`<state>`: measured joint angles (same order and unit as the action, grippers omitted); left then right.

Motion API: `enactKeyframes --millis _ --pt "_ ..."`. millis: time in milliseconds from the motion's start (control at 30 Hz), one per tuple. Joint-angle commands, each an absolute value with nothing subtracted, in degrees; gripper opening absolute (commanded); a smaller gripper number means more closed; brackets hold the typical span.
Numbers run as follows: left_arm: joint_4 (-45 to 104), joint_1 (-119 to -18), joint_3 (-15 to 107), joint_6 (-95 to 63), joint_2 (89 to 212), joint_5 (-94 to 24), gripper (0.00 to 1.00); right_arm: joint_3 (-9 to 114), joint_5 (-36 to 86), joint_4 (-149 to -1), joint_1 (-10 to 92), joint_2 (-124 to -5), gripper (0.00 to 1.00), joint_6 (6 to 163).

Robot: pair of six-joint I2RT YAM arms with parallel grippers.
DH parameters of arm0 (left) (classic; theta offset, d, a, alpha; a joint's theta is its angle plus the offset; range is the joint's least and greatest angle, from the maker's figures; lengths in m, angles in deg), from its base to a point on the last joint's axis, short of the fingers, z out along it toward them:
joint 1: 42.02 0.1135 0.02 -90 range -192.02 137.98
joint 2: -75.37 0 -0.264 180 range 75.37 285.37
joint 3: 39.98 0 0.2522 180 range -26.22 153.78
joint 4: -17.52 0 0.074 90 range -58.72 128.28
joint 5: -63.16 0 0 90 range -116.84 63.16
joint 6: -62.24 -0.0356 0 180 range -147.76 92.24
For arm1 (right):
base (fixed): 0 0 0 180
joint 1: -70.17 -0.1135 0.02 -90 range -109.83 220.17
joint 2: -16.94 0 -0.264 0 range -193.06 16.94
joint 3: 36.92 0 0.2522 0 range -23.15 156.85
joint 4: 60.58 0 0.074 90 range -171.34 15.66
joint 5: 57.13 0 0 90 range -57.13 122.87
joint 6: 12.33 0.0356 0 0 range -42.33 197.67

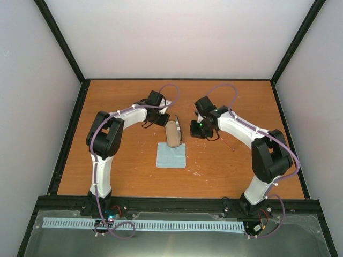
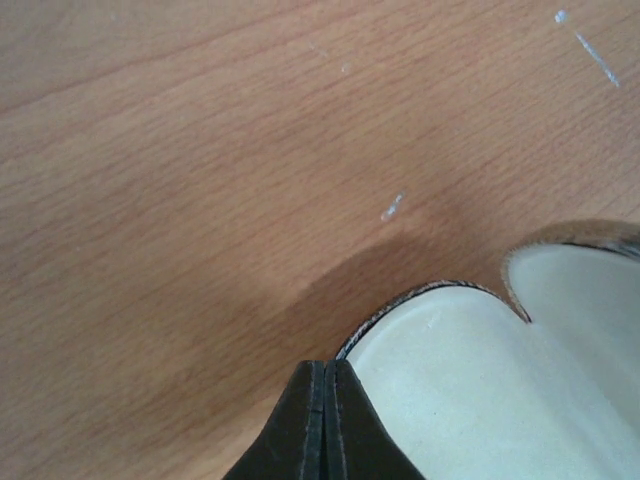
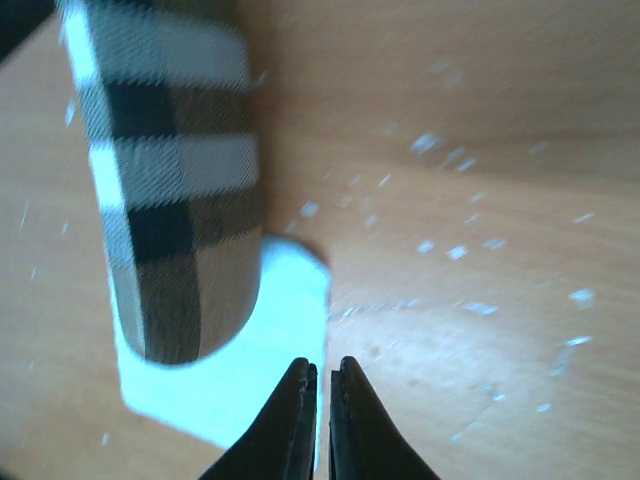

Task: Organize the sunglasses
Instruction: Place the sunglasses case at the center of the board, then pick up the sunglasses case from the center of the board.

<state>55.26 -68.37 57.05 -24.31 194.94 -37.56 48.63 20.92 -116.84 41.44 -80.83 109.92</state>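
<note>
The sunglasses (image 1: 229, 143) show only as a faint, thin pinkish outline on the table, just right of my right gripper. The brown striped case (image 1: 172, 134) lies mid-table, its near end on the pale blue cloth (image 1: 171, 156). In the left wrist view the case (image 2: 470, 380) stands open, showing its cream lining. My left gripper (image 2: 326, 368) is shut, empty, its tips right beside the case's rim. My right gripper (image 3: 324, 368) hovers over the cloth's (image 3: 250, 350) edge, next to the case (image 3: 170, 200), its fingers all but together with nothing between them.
The wooden table (image 1: 123, 107) is bounded by a black frame (image 1: 69, 134) and pale walls. White scuffs (image 3: 450, 250) dot the wood by the right gripper. Both arms bend inward over the table's middle.
</note>
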Motion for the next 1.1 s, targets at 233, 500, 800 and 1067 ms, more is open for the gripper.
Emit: enactKeyframes --millis 233,500,800,1067 --pt "56.3 -68.1 62.1 -24.7 197.7 -37.9 0.01 49.2 2.2 -119.2 36.4 -84.3 0.03 105.3" --pt "56.4 -68.1 62.5 -24.6 198.3 -38.2 0.0 50.5 -1.2 -116.1 34.0 -86.1 0.11 106.5" --pt "56.4 -68.1 61.9 -24.2 198.2 -38.5 0.0 54.8 0.3 -118.9 32.3 -93.1 0.17 105.1" --pt "56.0 -68.1 61.0 -24.0 197.3 -38.5 0.0 59.0 12.0 -121.0 32.4 -93.9 0.38 107.6"
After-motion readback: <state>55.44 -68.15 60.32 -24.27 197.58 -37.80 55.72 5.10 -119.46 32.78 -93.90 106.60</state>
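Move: The case's middle is about 9 cm left of the right hand, 3 cm ahead and 6 cm lower; its near end reaches over the board's far edge. The board's centre is some 8 cm back and 10 cm left of this hand, and the sunglasses lie roughly 18 cm to its right and 3 cm ahead. From the left hand, at the case's far end, the board's centre is 19 cm back and 2 cm right, the case's middle 8 cm back and 3 cm right, both slightly lower. Keep the left fingers shut on the far edge of the case, easing them about 1 cm forward. Swing the right gripper about 9 cm left and some 5 cm back to the case's near end, rolling its left side up and turning it some 15 degrees counter-clockwise. Finish with a dip of a few centimetres, opening the fingers part way about that end. ##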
